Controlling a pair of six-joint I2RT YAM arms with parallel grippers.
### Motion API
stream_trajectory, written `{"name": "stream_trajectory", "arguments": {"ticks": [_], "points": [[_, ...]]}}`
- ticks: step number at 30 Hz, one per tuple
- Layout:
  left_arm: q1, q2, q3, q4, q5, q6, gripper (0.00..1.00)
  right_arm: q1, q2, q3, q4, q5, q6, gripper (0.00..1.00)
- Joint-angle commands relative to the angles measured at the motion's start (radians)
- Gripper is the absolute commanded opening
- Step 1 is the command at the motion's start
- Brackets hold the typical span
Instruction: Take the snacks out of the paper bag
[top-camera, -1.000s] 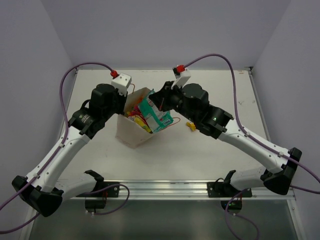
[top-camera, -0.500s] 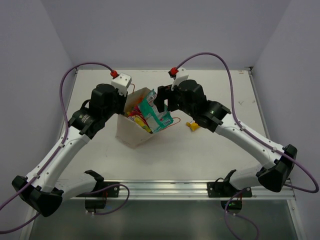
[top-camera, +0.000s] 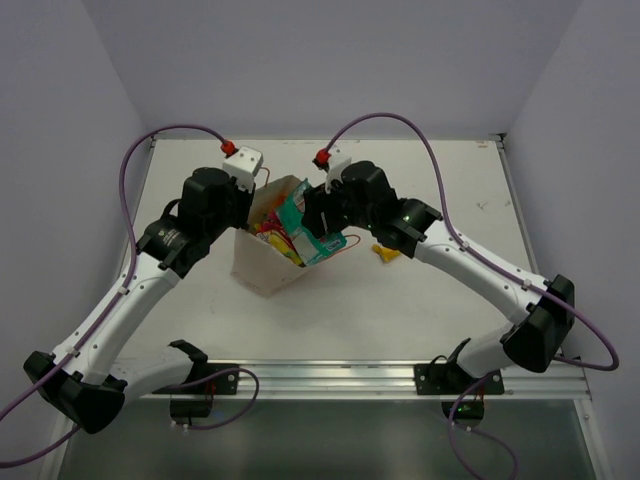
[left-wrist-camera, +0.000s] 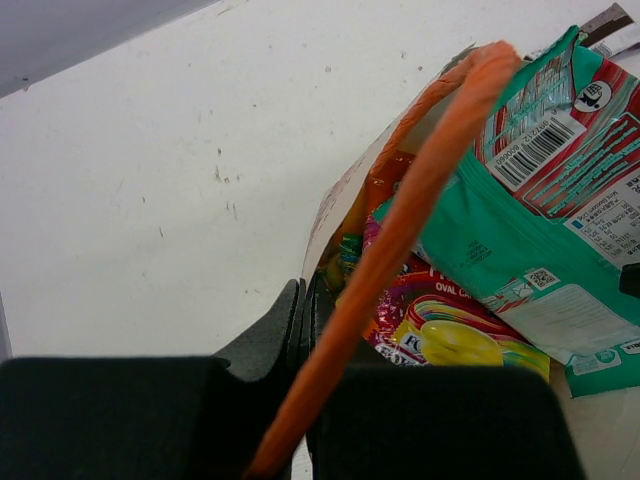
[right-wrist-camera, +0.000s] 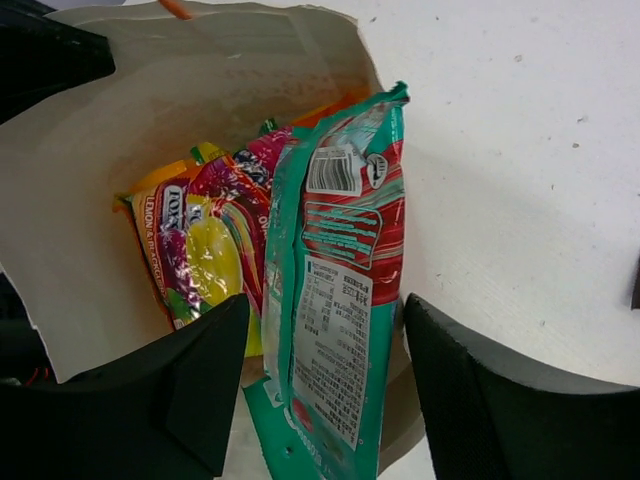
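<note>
The cream paper bag (top-camera: 262, 262) stands on the table with its mouth facing up. My left gripper (left-wrist-camera: 305, 312) is shut on its rim, and the orange string handle (left-wrist-camera: 425, 170) runs across the fingers. A teal packet (right-wrist-camera: 340, 300) sticks out of the mouth. My right gripper (right-wrist-camera: 322, 352) is open and straddles it, one finger (right-wrist-camera: 195, 385) on each side, the right one almost touching. Deeper inside lie a red-yellow packet (right-wrist-camera: 205, 250) and an orange one (right-wrist-camera: 150, 190). From above, the right gripper (top-camera: 312, 215) sits at the bag's mouth.
A small yellow packet (top-camera: 385, 252) lies on the white table (top-camera: 420, 300) just right of the bag. The left arm's wrist (top-camera: 215, 200) crowds the bag's far-left side. Walls close in the table on both sides and at the back.
My right gripper has opened and come down to the bag's mouth, around the teal packet. The left gripper and the bag have not moved.
</note>
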Motion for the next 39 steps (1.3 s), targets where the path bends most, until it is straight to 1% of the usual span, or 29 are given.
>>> {"name": "stream_trajectory", "arguments": {"ticks": [1,3,4,6,10,13,15,17,18,20,24,28,31,34,37,38,39], "points": [[-0.006,-0.027,0.029,0.131,-0.010,0.004,0.00,0.022,-0.032,0.019,0.013,-0.061,-0.030,0.63],[-0.006,-0.025,0.029,0.131,-0.007,0.000,0.00,0.028,-0.047,0.015,0.021,-0.076,-0.025,0.58],[-0.006,-0.024,0.029,0.129,-0.007,0.000,0.00,0.031,-0.051,0.011,0.030,-0.079,-0.024,0.53],[-0.004,-0.022,0.029,0.129,-0.005,0.000,0.00,0.033,-0.044,0.014,0.030,-0.088,-0.024,0.51],[-0.006,-0.022,0.034,0.129,0.001,-0.001,0.00,0.039,-0.009,0.045,-0.011,-0.093,-0.022,0.41],[-0.006,-0.021,0.034,0.126,-0.001,0.000,0.00,0.049,-0.016,0.038,0.009,-0.101,-0.021,0.39],[-0.006,-0.019,0.035,0.126,0.001,0.002,0.00,0.049,-0.007,0.048,0.003,-0.092,-0.016,0.36],[-0.006,-0.016,0.037,0.126,0.005,0.002,0.00,0.049,0.016,0.065,-0.010,-0.062,-0.016,0.27],[-0.006,-0.017,0.038,0.126,0.005,0.002,0.00,0.049,0.022,0.070,-0.022,-0.053,-0.016,0.14],[-0.006,-0.017,0.040,0.126,0.002,0.002,0.00,0.049,0.031,0.094,-0.034,-0.042,-0.013,0.01],[-0.004,-0.017,0.037,0.124,-0.007,0.007,0.00,0.049,-0.027,0.126,-0.043,-0.047,-0.001,0.00],[-0.006,-0.019,0.032,0.127,-0.018,0.011,0.00,0.049,-0.132,0.205,-0.069,-0.029,-0.011,0.00],[-0.006,-0.022,0.031,0.134,-0.022,0.016,0.00,0.042,-0.183,0.235,-0.082,0.046,-0.038,0.00],[-0.006,-0.022,0.032,0.137,-0.027,0.020,0.00,0.014,-0.254,0.229,-0.080,0.131,-0.042,0.00],[-0.006,-0.021,0.037,0.140,-0.028,0.029,0.00,-0.105,-0.324,0.165,-0.062,0.157,-0.021,0.00],[-0.006,-0.022,0.038,0.140,-0.028,0.051,0.00,-0.209,-0.341,0.145,-0.056,0.149,-0.009,0.00],[-0.004,-0.021,0.041,0.144,-0.030,0.054,0.00,-0.264,-0.361,0.099,-0.045,0.146,0.005,0.00]]}}
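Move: The green snack pack sticks out of the paper bag's mouth between the right hand's open fingers, its middle about 1 cm back, 1 cm left and 3 cm below. From the right hand the Fox's candy bag is some 6 cm left, 1 cm ahead and 7 cm down. The yellow bar lies on the table about 22 cm right, 5 cm ahead and 24 cm below. From the left hand, the green pack is some 13 cm right, 2 cm back and 5 cm below. The right hand eases about 2 cm back and 2 cm to its left along the green pack while its open fingers shut and pinch it, then lifts it steeply out of the paper bag, some 17 cm up, swinging it about 13 cm to the right in the later part of the rise as the fingertips tip upward and the wrist turns clockwise. Meanwhile the left hand stays in place, still gripping the paper bag's left rim beside the orange handle. ##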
